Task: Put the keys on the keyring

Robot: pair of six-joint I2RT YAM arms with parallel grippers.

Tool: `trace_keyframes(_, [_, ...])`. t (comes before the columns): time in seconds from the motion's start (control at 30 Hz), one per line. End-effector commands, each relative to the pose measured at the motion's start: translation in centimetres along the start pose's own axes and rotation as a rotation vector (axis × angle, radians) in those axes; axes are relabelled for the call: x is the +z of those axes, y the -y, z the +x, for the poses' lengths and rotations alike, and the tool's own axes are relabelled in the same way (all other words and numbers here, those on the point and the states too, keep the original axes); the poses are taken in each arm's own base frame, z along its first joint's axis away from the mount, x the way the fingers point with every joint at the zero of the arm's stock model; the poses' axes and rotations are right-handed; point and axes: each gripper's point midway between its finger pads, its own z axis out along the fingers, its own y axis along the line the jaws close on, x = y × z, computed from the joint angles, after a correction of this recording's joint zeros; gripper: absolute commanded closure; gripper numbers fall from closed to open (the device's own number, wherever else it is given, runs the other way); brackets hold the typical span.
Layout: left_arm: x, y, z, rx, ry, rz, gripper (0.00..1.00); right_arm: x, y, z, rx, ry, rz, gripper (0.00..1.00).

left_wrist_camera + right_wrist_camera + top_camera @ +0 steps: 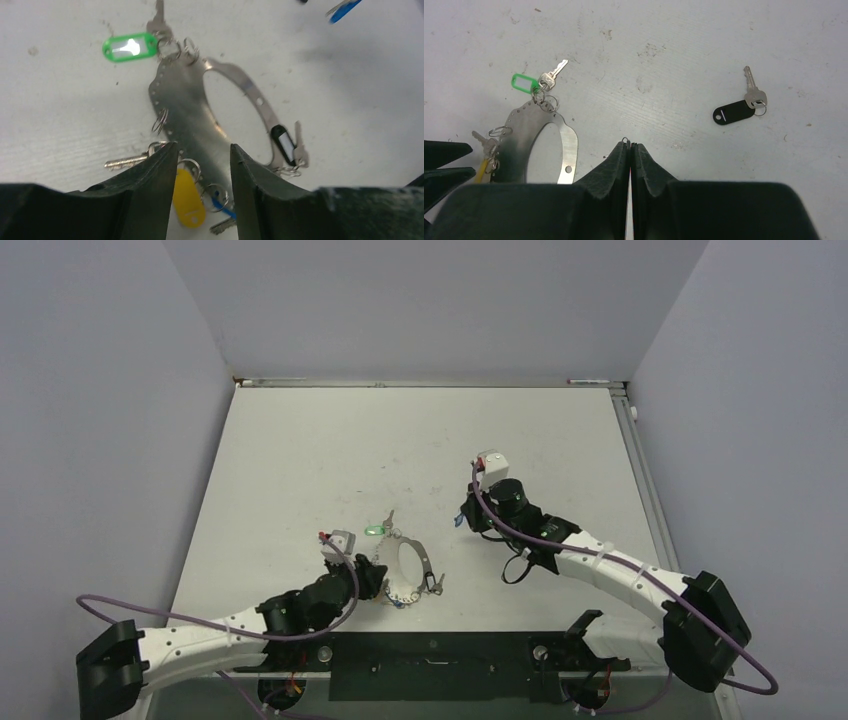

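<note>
The keyring (187, 107) is a broad flat grey metal ring with holes along its edge, lying on the table (405, 565). Keys hang on it: one each with a green tag (129, 47), a yellow tag (187, 200), a black tag (282, 142) and a blue tag. My left gripper (203, 146) is open, its fingers straddling the ring's near rim above the yellow tag. My right gripper (629, 144) is shut on a key's small wire loop; a blue tag (342, 9) hangs under it. Another black-tagged key (734, 111) lies loose on the table.
The white table (320, 460) is walled at the back and on both sides. The right arm (600, 565) reaches in from the lower right, its gripper (466, 516) just right of the keyring. The left arm (300, 605) lies low along the near edge.
</note>
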Motion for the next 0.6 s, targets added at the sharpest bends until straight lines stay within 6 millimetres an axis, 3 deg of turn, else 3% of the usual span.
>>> trace_keyframes(0.0, [-0.2,0.0,2.3,-0.041,-0.213,-0.14,0.59,-1.1,0.6,-1.1,0.036,0.03,0.044,0.95])
trace_keyframes(0.13, [-0.7,-0.4,4.2,0.003,-0.393,-0.284,0.54,-1.7,1.1,-1.0,0.039,0.035,0.065,0.95])
trace_keyframes(0.27, [-0.9,0.8,5.2,0.026,-0.483,-0.295,0.46,-2.1,1.5,-0.7,0.037,0.034,0.073,0.95])
trace_keyframes(0.57, [-1.9,3.2,4.5,0.031,-0.549,-0.305,0.43,-2.6,2.0,-0.6,0.029,0.036,0.094,0.95])
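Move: The keyring plate lies free on the table, its middle about 5 cm to the left hand's right, 1 cm ahead and some 7 cm below. At about that same depth, the blue-tagged key at the plate's near end is roughly 6 cm back and 3 cm right, the black-tagged key about 10 cm right and 2 cm back, the green tag some 9 cm ahead and 1 cm left. From the right hand, still pinching another blue-tagged key, the plate's middle is about 9 cm back, 12 cm left and 12 cm below. The left hand draws back and sinks, about 4 cm each way and some 2 cm to its right, towards the near end of the keyring plate, with the drop done early and most of the backward travel later, while its already parted fingers open wider and tip nearly 30 degrees further down, the hand's left side rolling up. The right hand keeps its closed grip on the blue-tagged key above the table and eases about 2 cm to the right, slightly away from the plate. ##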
